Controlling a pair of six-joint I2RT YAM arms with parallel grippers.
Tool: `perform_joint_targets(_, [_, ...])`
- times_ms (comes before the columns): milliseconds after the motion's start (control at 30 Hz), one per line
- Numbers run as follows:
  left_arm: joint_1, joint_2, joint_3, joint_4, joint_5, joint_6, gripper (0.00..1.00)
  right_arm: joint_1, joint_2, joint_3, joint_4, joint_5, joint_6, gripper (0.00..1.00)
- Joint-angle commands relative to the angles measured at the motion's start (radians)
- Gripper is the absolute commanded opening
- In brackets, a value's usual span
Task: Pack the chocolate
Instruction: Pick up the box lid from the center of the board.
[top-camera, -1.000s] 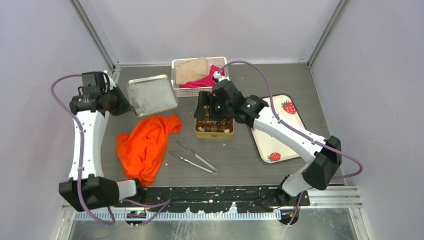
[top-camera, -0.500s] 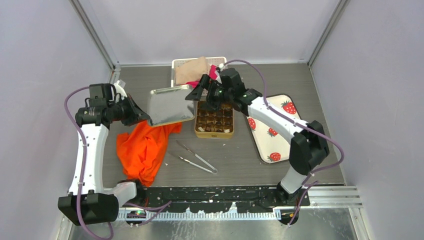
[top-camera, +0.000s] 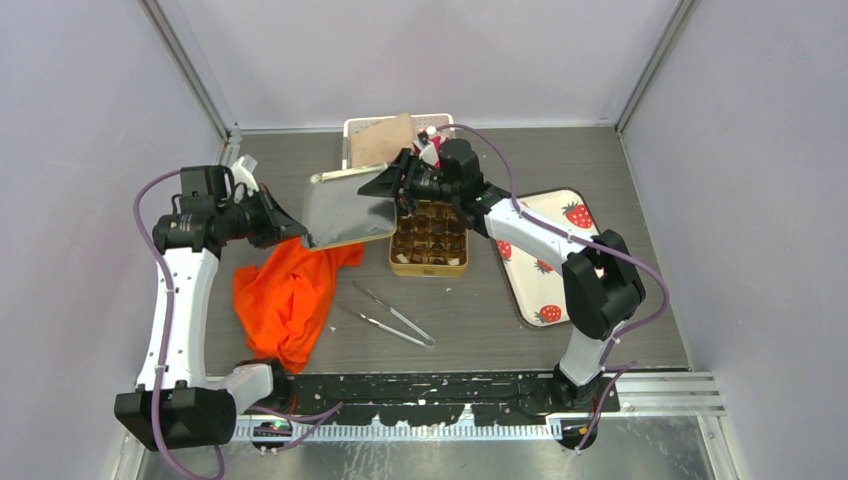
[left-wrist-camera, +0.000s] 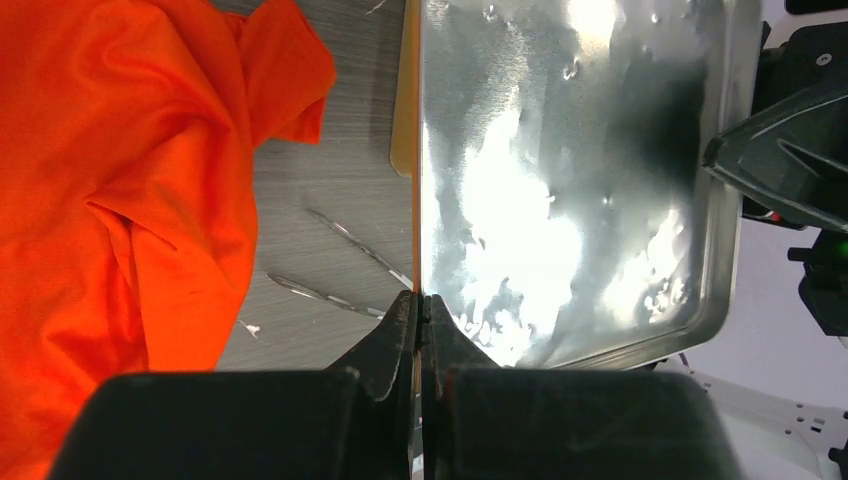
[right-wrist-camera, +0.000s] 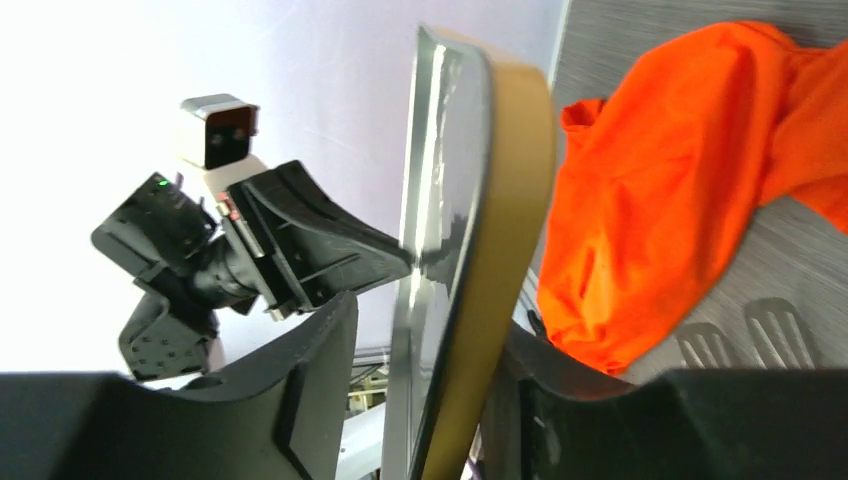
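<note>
Dark brown pieces of chocolate (top-camera: 430, 228) fill the compartments of the gold square tin (top-camera: 430, 267) at the table's middle. Above the tin's left side hangs its lid (top-camera: 345, 205), silver inside and gold outside, tilted. My left gripper (top-camera: 302, 238) is shut on the lid's near-left edge; the left wrist view shows the rim pinched at my left gripper (left-wrist-camera: 420, 300) and the shiny lid (left-wrist-camera: 560, 180) stretching away. My right gripper (top-camera: 386, 186) straddles the opposite edge: in its wrist view my right gripper (right-wrist-camera: 430, 340) has the lid (right-wrist-camera: 450, 150) between its jaws, one finger touching, the other slightly apart.
An orange cloth (top-camera: 290, 290) lies left of the tin, with metal tweezers (top-camera: 385, 318) in front. A white basket (top-camera: 352, 130) of cloths stands at the back. A white strawberry-print tray (top-camera: 545, 265) lies to the right.
My left arm held the lid up and carried it right, toward the tin. My right gripper rose from the tin to the lid's edge and its jaws narrowed.
</note>
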Motion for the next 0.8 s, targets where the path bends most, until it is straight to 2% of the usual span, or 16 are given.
perform_joint_targets(0, [-0.009,-0.013,0.031,0.072,0.061,0.01,0.0,0.01,-0.008,0.006,0.198,-0.056,0.103,0.44])
perform_joint_targets(67, [-0.009,-0.011,0.034,0.076,0.063,0.012,0.0,0.01,-0.003,0.009,0.206,-0.056,0.115,0.32])
perform_joint_targets(167, [-0.009,-0.002,0.04,0.084,0.065,0.003,0.0,0.011,-0.013,0.011,0.203,-0.051,0.11,0.2])
perform_joint_targets(267, [-0.009,0.011,0.058,0.087,0.063,-0.002,0.0,0.011,-0.032,0.035,0.105,-0.045,0.047,0.01])
perform_joint_targets(333, [-0.009,0.017,0.075,0.08,0.06,0.004,0.06,0.011,-0.049,0.053,0.014,-0.034,-0.01,0.01])
perform_joint_targets(400, [-0.009,0.023,0.096,0.069,0.047,0.009,0.18,0.009,-0.071,0.074,-0.099,-0.007,-0.075,0.01])
perform_joint_targets(467, [-0.009,0.036,0.118,0.056,0.036,0.017,0.3,0.007,-0.088,0.143,-0.356,0.057,-0.194,0.01])
perform_joint_targets(533, [-0.009,0.048,0.148,0.043,0.024,0.026,0.42,0.007,-0.104,0.217,-0.596,0.205,-0.349,0.01])
perform_joint_targets(633, [-0.009,0.066,0.189,0.031,0.026,0.028,0.47,0.007,-0.14,0.283,-0.841,0.419,-0.478,0.01])
perform_joint_targets(767, [-0.009,0.088,0.204,0.065,0.08,-0.016,0.47,0.006,-0.185,0.325,-1.025,0.654,-0.582,0.01])
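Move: The box lid hangs between the hands, its middle about 7 cm left of the right hand and 2 back, level with its half-open fingers around the lid's right edge. From the left hand, shut on its near left corner, the lid lies some 6 cm ahead and 10 right. From the right hand, the chocolate box stands about 8 cm back, 9 right and 23 below; the white basket is 13 ahead, 3 right and 20 below. Right fingers pinch the lid, left lets go and rises, right carries it about 6 cm right and down. ##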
